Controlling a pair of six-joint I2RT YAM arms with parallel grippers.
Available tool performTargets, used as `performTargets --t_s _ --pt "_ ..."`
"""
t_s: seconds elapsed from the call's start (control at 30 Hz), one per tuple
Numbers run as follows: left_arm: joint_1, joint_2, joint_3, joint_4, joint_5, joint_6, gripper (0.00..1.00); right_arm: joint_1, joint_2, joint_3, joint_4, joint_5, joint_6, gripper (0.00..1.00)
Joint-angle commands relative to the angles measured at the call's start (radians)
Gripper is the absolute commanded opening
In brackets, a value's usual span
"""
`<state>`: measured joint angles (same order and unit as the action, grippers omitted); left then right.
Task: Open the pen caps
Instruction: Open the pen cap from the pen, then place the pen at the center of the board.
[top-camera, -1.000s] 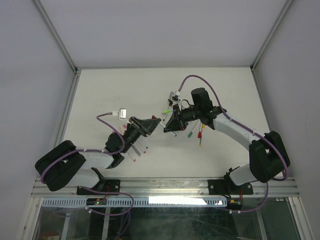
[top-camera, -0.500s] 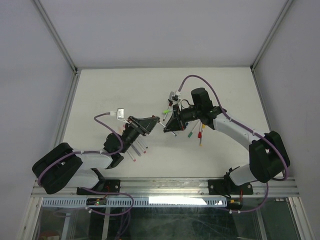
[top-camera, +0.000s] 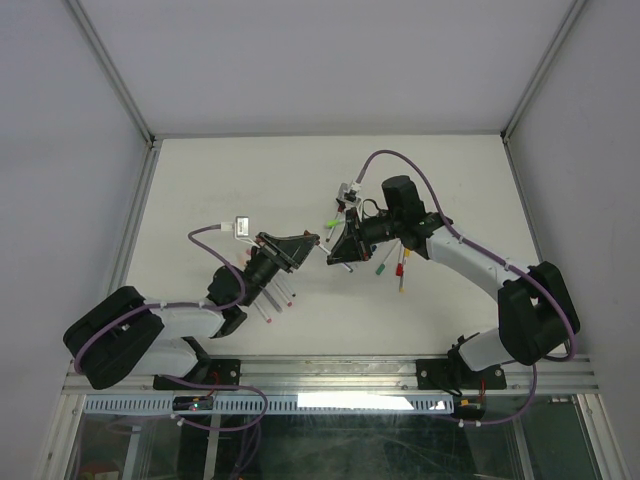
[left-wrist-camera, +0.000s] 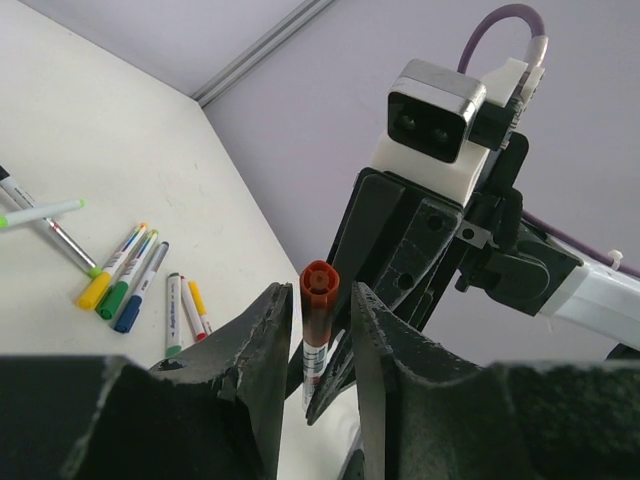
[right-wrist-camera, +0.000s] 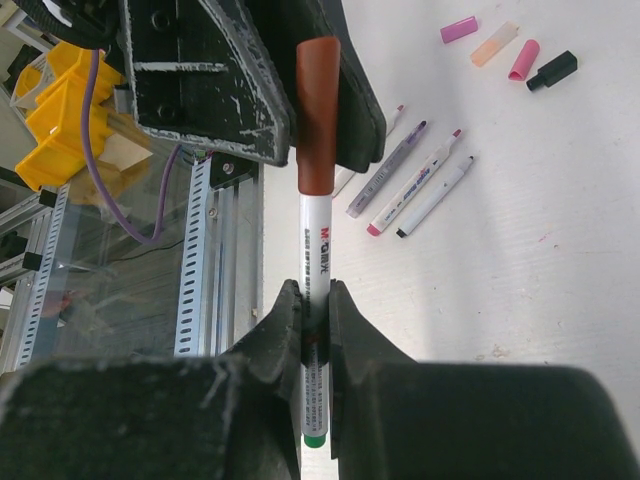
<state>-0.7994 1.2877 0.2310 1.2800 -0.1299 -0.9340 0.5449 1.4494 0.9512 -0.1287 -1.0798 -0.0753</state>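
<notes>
My right gripper (right-wrist-camera: 315, 295) is shut on the white barrel of a pen (right-wrist-camera: 318, 245) and holds it up above the table. The pen's red-brown cap (right-wrist-camera: 317, 110) points toward my left gripper (left-wrist-camera: 322, 295). In the left wrist view the cap (left-wrist-camera: 319, 288) stands between the left jaws, with a thin gap on each side. In the top view the two grippers meet mid-table, left (top-camera: 312, 243) and right (top-camera: 337, 250). Loose pen caps, pink (right-wrist-camera: 459, 29), peach (right-wrist-camera: 495, 44), pink (right-wrist-camera: 523, 59) and black (right-wrist-camera: 553, 69), lie on the table.
Several uncapped pens (right-wrist-camera: 415, 190) lie under the left arm (top-camera: 280, 297). Capped pens with yellow, green and blue ends (left-wrist-camera: 120, 282) (top-camera: 395, 265) lie beneath the right arm. A green-tipped pen (left-wrist-camera: 40, 212) lies farther back. The table's metal rail (right-wrist-camera: 200, 270) runs along the near edge.
The left jaws have narrowed around the red-brown cap, and the left arm's shoulder has shifted slightly left. The right arm and its pen have not moved.
</notes>
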Motion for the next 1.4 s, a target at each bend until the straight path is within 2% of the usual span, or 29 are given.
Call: performTargets --t_s 0.0,0.23,0.3,0.37,0.47,0.53,0.7,0.77,0.97,1.07,1.2,1.37 --pt "-0.009 0.015 0.033 0.041 0.015 0.006 0.31 -0.004 -0.006 0.003 0.035 -0.006 0.015 0.00" --pt "-0.009 0.019 0.041 0.040 0.009 0.012 0.23 -0.005 0.001 0.002 0.035 -0.008 0.017 0.00" --pt "-0.006 0.010 0.044 0.027 0.007 0.017 0.17 -0.003 0.004 0.003 0.034 -0.008 0.016 0.00" --pt "0.000 0.001 0.045 0.018 0.001 0.020 0.02 -0.003 0.006 0.003 0.035 -0.009 0.014 0.00" --pt "0.029 -0.022 0.048 -0.004 -0.030 0.020 0.00 -0.003 0.014 0.000 0.036 -0.009 0.016 0.00" --pt "0.104 -0.045 0.074 -0.045 -0.006 0.020 0.00 0.001 0.024 -0.004 0.038 -0.014 0.014 0.00" --pt "0.421 -0.109 0.158 -0.135 0.138 -0.046 0.00 0.015 0.047 -0.020 0.058 -0.002 0.026 0.00" --pt "0.506 -0.142 0.190 -0.171 0.167 -0.072 0.00 0.021 0.053 -0.029 0.082 0.013 0.042 0.00" --pt "0.582 -0.228 0.199 -0.252 0.177 -0.064 0.00 0.045 0.103 -0.040 0.129 0.053 0.095 0.00" --pt "0.583 -0.280 0.133 -0.281 0.194 -0.062 0.00 0.069 0.121 -0.040 0.149 0.126 0.119 0.00" --pt "0.583 -0.375 -0.008 -0.310 0.195 -0.066 0.00 0.124 0.150 -0.008 0.136 0.336 0.186 0.00" --pt "0.583 -0.518 -0.123 -0.447 0.181 -0.073 0.00 0.203 0.227 0.065 0.082 0.571 0.251 0.00"
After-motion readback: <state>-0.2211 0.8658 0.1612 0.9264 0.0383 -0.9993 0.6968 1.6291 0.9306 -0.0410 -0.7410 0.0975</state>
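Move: The red-brown cap of the held pen already lies between the left gripper's open pads, roughly 1 cm ahead and 1 cm to the right of its hand point at the same height. From the right gripper, which grips the pen's body, the cap is some 4 cm ahead, 4 cm left and 3 cm above. On the table about 20 cm below the left hand, the uncapped pens lie some 11 cm back and 13 cm left, the loose caps level with it and about 21 cm left. Close the left gripper on the red-brown cap while the right keeps its grip on the pen, then pull the cap off fast, about 15 cm left and 10 cm forward, rising and turning some 25 degrees counter-clockwise. Then draw the left hand back and lower it. Let the right follow the pull slightly forward, return and sink towards the table, fingertips dipping. ##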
